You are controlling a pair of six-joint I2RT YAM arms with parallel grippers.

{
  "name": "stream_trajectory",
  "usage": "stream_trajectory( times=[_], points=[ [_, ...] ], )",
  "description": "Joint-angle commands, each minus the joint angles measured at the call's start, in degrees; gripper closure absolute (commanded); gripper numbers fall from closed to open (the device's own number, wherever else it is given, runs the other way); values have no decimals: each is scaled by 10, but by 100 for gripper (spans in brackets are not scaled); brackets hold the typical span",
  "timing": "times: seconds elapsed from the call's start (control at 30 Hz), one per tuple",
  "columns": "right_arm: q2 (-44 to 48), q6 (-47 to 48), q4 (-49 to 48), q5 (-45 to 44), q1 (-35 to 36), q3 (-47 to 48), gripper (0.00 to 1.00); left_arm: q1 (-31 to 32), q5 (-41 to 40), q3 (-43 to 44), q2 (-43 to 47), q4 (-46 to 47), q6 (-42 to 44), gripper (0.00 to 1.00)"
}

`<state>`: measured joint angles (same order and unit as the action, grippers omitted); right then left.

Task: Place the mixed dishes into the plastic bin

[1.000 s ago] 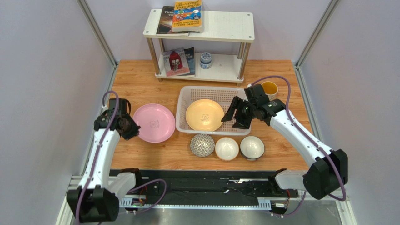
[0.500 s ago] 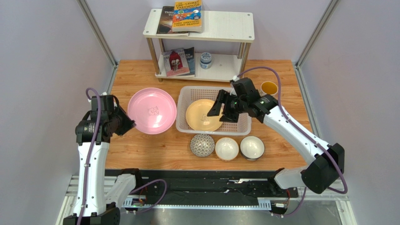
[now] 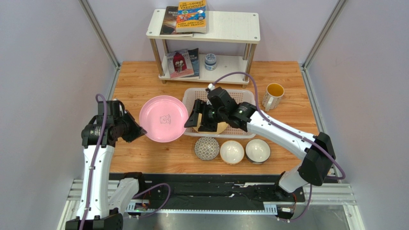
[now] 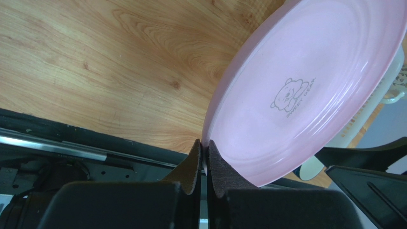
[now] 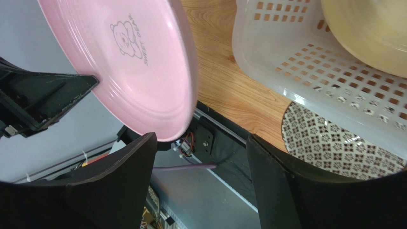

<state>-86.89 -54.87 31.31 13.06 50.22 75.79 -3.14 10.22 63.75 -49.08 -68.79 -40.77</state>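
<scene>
The pink plate [image 3: 163, 118] hangs tilted above the table, left of the plastic bin [image 3: 218, 90]. My left gripper [image 3: 139, 130] is shut on its left rim; the left wrist view shows the rim pinched between the pads of the gripper [image 4: 205, 145]. My right gripper [image 3: 198, 120] reaches across the bin, open, at the plate's right edge; the plate [image 5: 129, 67] stands just beyond the gripper [image 5: 199, 138], not between its fingers. The pale yellow plate [image 5: 372, 33] lies in the bin [image 5: 286, 62]. In front stand the grey patterned bowl [image 3: 207, 148] and two white bowls [image 3: 232, 151] [image 3: 258, 150]. The mug [image 3: 274, 92] stands to the bin's right.
A white two-tier shelf [image 3: 225, 29] stands at the back with books on both tiers and a small blue-white jar [image 3: 210, 61] on the lower one. The right arm lies over the bin's front half. Grey walls close in on both sides.
My left gripper has lifted the pink plate off the table and carried it right toward the bin. The right arm has swung left across the bin toward the plate, its jaws opening wider.
</scene>
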Motion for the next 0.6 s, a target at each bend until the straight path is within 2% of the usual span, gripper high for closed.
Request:
stream_trajectory(
  times=[0.0,0.13,0.3,0.4,0.43,0.47,0.57],
  points=[
    [-28,-29,-41,-26,15,38,27,-1,25,5,9,19,1,100],
    [-40,-31,-55,-32,21,43,28,-1,28,9,11,10,9,100],
    [-69,-28,-44,-35,23,60,37,-1,35,3,19,10,12,100],
    [-73,-28,-54,-39,25,57,63,-2,38,2,20,8,18,100],
    [-73,-26,-55,-40,26,57,89,-2,38,1,21,6,19,100],
    [-74,-23,-55,-38,27,56,100,-2,37,1,21,4,21,100],
    [-74,-16,-37,-44,25,57,100,-2,31,-5,24,5,24,100]
  ],
)
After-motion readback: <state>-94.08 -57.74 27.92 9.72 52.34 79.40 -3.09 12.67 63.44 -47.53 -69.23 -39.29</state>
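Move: Gripped at its left rim by the left hand, the pink plate has its middle about 5 cm ahead of that hand and 7 cm to its right, level with it. From the open right hand that middle lies some 11 cm left, 4 cm ahead and 2 cm below. The plastic bin's middle is about 11 cm right and 9 cm ahead of the right hand, the patterned bowl 5 cm right and 7 cm back, both some 12 cm below. Bring the right gripper about 3 cm to the left, easing down 2 cm and a little forward, so its wide-open fingers pass around the pink plate's free right rim; then shut them and pinch that rim. Meanwhile keep the left fingers shut on the opposite rim and hold the plate up nearly still. ##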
